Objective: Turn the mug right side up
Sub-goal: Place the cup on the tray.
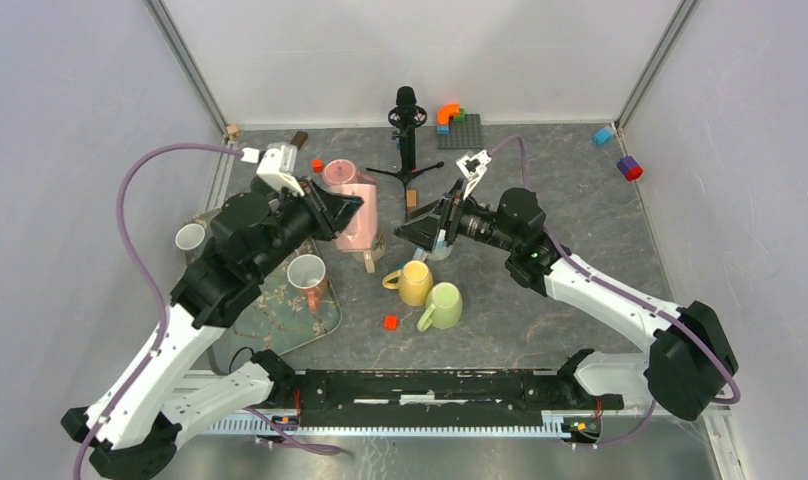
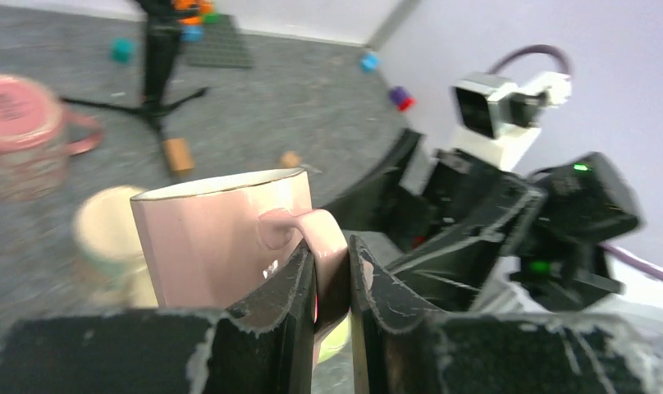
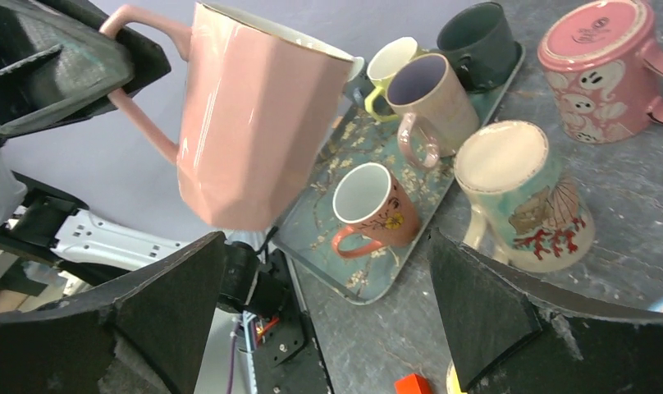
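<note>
My left gripper (image 1: 346,206) is shut on the handle of a plain pink faceted mug (image 1: 360,220) and holds it in the air above the table, next to the tray. In the left wrist view the two fingers (image 2: 291,287) clamp the handle (image 2: 328,246), and the mug body (image 2: 221,238) shows its gold rim uppermost. In the right wrist view the same mug (image 3: 258,123) hangs tilted, its opening toward the upper right. My right gripper (image 1: 423,233) is open and empty, just right of the mug and facing it; it shows wide apart in its own view (image 3: 328,328).
A pink ghost mug (image 1: 338,175) and a seashell mug (image 3: 517,193) stand base-up behind and below the held mug. A yellow mug (image 1: 415,282) and a green mug (image 1: 442,305) lie nearby. The floral tray (image 1: 280,320) holds several mugs. A black tripod (image 1: 407,130) stands behind.
</note>
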`<state>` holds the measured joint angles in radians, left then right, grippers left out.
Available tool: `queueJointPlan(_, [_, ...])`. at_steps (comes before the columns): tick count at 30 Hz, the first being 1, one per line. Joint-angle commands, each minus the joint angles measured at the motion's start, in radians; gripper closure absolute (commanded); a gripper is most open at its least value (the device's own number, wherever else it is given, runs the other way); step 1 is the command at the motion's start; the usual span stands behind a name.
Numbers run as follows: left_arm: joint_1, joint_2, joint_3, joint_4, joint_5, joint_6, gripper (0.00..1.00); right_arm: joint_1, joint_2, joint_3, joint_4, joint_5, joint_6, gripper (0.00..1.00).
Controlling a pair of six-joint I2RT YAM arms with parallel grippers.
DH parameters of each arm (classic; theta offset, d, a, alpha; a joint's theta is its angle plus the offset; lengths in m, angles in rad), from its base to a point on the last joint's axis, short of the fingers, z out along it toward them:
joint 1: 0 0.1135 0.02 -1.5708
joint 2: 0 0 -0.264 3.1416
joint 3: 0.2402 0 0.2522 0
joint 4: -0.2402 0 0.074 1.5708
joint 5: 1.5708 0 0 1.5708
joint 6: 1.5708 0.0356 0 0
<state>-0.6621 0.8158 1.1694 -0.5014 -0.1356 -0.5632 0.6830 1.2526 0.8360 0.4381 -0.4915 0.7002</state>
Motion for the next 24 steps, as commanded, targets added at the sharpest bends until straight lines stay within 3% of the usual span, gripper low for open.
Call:
queueJointPlan(1, [0.005,0.056,0.033,0.348,0.298,-0.09,0.98,-0.025,0.013,-0.016,0.226,-0.049,0.091,0.02])
queueJointPlan(7, [0.005,0.133,0.04,0.526,0.474,-0.181,0.98,-0.063,-0.001,-0.064,0.406,-0.072,0.127,0.02])
queueJointPlan(15, [0.005,0.214,0.09,0.63,0.575,-0.258,0.98,-0.193,0.011,-0.195,0.804,-0.147,0.339,0.02])
queueJointPlan(24, [0.005,0.282,0.092,0.722,0.629,-0.314,0.98,-0.196,0.02,-0.219,0.932,-0.178,0.414,0.02])
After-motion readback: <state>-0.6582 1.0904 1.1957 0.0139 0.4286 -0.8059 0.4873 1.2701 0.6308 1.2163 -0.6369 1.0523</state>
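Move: Held by its handle in the left gripper, the pink mug has its middle about 3 cm ahead of that hand, 1 cm right and 4 below; the open right gripper it is going to sits roughly 12 cm right, 3 ahead and 8 below. Far beneath the left hand stand the coral mug 14 cm ahead and 1 right, the yellow mug 5 ahead and 13 right. From the right hand, the pink mug is some 11 cm left, level in reach and 4 higher. Swinging the pink mug rightward towards the open right gripper, the left hand travels about 12 cm right while rising 5–6 cm, turning some 30 degrees clockwise with its left side dipping, and keeps its hold on the handle. The right hand rises about 6 cm and backs 5–6 cm to the right, tilting its left-pointing fingers up 20-odd degrees, jaws staying wide open before the mug body. ##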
